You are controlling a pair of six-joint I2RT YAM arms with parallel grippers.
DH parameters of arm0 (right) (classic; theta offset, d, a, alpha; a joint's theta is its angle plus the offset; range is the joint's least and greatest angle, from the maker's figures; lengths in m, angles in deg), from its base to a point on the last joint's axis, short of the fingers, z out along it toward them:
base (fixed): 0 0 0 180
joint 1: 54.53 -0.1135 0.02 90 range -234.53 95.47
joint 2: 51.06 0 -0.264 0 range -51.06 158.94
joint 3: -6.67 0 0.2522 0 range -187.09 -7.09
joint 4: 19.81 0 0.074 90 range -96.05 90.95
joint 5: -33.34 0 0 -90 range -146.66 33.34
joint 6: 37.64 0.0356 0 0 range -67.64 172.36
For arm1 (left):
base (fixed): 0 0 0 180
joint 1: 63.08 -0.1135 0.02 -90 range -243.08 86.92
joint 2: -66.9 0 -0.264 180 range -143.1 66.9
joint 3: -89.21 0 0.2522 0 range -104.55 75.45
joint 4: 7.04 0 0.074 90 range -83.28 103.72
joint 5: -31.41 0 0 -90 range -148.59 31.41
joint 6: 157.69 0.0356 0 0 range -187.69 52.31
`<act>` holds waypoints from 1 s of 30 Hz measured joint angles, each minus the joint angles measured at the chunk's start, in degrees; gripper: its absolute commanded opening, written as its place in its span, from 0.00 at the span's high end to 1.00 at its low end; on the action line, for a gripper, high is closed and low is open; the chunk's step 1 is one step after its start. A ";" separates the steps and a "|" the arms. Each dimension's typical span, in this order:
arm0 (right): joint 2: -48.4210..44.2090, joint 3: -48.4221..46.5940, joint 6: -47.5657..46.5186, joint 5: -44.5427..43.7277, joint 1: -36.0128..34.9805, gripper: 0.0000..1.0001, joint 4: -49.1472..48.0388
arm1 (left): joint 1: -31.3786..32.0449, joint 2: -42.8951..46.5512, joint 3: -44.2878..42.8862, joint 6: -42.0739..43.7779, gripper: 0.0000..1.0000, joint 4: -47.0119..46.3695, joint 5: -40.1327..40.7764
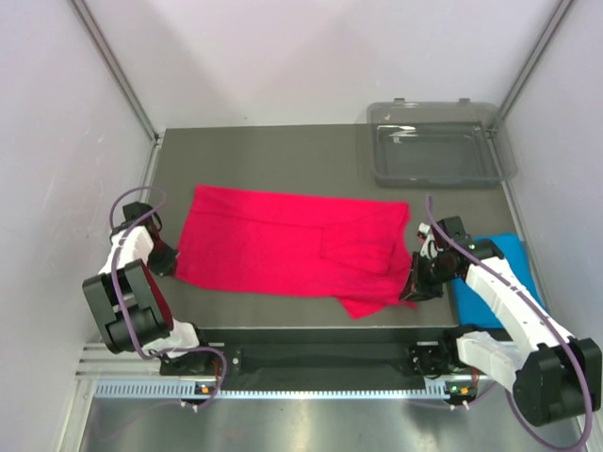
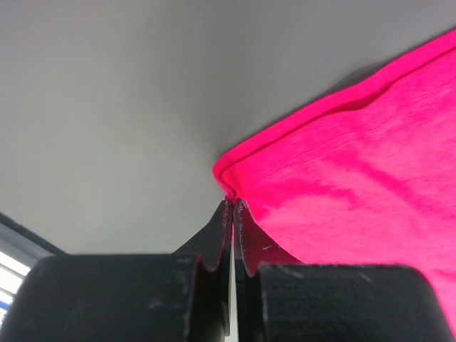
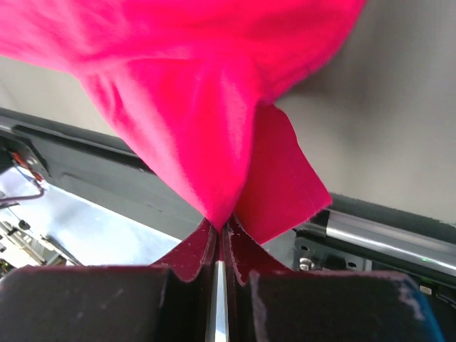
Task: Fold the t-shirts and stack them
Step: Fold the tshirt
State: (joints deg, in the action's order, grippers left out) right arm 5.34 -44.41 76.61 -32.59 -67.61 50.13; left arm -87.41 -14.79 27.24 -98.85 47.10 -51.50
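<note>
The crimson-pink t-shirt [image 1: 283, 245] lies spread across the middle of the grey table, partly folded. My left gripper [image 1: 168, 260] is shut on its near-left corner [image 2: 231, 182], low at the table. My right gripper [image 1: 415, 282] is shut on its right end and holds that cloth [image 3: 214, 157] pinched and lifted near the front edge. The sky-blue t-shirt [image 1: 499, 273] lies at the right, largely under my right arm.
A clear grey plastic tray [image 1: 435, 151] sits at the back right corner. White walls stand on three sides. The black front rail [image 1: 320, 358] runs along the near edge, also in the right wrist view [image 3: 107, 167].
</note>
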 measured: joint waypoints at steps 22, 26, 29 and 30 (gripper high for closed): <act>25.14 -25.46 -1.27 -2.49 2.73 1.00 -2.03 | 4.46 -19.80 -24.90 3.13 1.00 0.55 -6.58; 29.40 -30.18 -1.95 -3.02 4.04 1.00 -2.03 | 6.47 -24.04 -29.44 2.54 1.00 0.76 -8.02; 31.58 -32.52 -2.36 -3.17 5.38 1.00 -1.99 | 7.30 -26.40 -31.78 2.47 1.00 0.79 -8.81; 32.39 -33.33 -2.60 -3.19 5.81 1.00 -1.88 | 7.50 -26.99 -32.33 2.40 1.00 0.85 -9.07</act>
State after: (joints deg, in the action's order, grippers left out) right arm 37.73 -77.74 74.01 -35.78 -61.80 48.26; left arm -79.92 -41.78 -5.09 -96.45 47.96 -60.57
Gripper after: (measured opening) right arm 0.009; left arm 0.011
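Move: About 27 cm ahead of the left hand and 6 cm to its right, slightly below, lies the shirt's far left corner. The far right corner is some 28 cm straight ahead of the right hand and 6 cm lower. The sleeve flap sticks out 12 cm left of the right hand and 4 cm nearer the base, and the blue shirt's middle is 23 cm to its right and 4 cm ahead. Carrying the pinched near corners of the red shirt forward together, both hands sweep about 16 cm over the cloth towards its far edge, fingers kept shut. The right hand climbs some 4 cm on the way. The left rises about 3 cm, then eases down and drifts rightward while its wrist turns about 15 degrees clockwise. ##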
